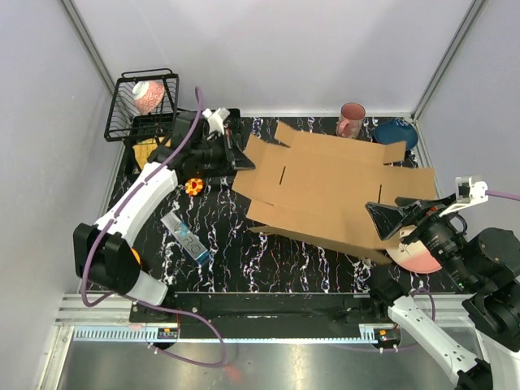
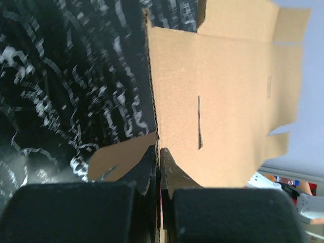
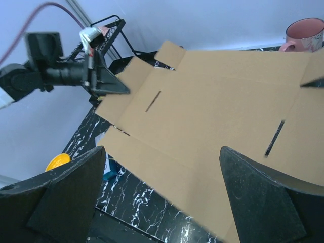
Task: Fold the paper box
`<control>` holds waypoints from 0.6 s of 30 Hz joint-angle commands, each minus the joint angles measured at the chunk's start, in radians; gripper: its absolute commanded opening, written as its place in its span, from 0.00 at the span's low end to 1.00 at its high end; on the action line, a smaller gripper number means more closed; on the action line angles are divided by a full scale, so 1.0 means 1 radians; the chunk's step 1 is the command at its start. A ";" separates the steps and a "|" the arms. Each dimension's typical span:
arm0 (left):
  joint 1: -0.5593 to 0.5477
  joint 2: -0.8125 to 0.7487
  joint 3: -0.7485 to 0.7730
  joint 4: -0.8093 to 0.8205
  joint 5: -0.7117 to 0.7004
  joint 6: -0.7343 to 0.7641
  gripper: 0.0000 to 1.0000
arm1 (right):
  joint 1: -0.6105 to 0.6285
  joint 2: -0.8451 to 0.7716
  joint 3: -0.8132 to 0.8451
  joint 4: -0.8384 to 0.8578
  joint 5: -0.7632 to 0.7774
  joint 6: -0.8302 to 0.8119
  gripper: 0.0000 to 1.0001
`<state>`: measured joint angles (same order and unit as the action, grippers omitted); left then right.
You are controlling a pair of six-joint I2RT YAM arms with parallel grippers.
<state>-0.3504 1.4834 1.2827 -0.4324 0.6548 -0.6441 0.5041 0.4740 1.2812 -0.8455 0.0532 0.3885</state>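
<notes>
The paper box is a large flat brown cardboard sheet with flaps and slots, lying tilted over the black marbled table. My left gripper is shut on the sheet's left edge. In the left wrist view the corrugated edge runs between the closed fingertips of this gripper, and the paper box spreads out beyond them. My right gripper hangs wide open above the sheet's near right part. In the right wrist view this gripper has nothing between its fingers, with the paper box below it.
A black wire basket holding a pinkish item stands at the back left. A pink mug and a blue bowl sit behind the sheet. An orange piece and a clear packet lie left of it. A pink dish is under the right arm.
</notes>
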 commanded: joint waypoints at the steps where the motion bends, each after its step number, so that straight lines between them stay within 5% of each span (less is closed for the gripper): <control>1: -0.002 -0.086 0.182 0.008 0.098 0.038 0.00 | 0.004 0.011 0.013 0.022 0.033 -0.046 1.00; 7: -0.013 -0.375 0.197 0.075 0.077 -0.061 0.00 | 0.004 0.014 0.087 0.016 0.030 -0.054 1.00; 18: -0.013 -0.523 0.265 -0.107 0.063 -0.077 0.00 | 0.005 0.077 0.293 -0.018 -0.022 -0.053 1.00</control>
<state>-0.3622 0.9340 1.5673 -0.4397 0.7277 -0.7155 0.5041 0.5053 1.5169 -0.8665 0.0605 0.3538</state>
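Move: The left gripper, shut on the left-hand edge flap of the paper box blank, has the blank's middle about 24 cm to its right, 2 cm back and some 8 cm lower. The flower toy lies roughly 18 cm left and 12 cm ahead of the left hand, the grey packet 20 cm left and 3 cm back, both about 23 cm below. From the open right gripper the blank's middle is some 16 cm straight ahead and 25 cm down. Up and back towards its base, the left arm sweeps the held flap of the paper box quickly, almost 30 cm higher and about 17 cm back, drifting a little left, its lift leading the pull back. Its wrist tips up some 45 degrees until the fingers point nearly level to the right, still pinching the cardboard edge. The right hand, wide open and empty, rises about 7 cm and draws back slightly. ##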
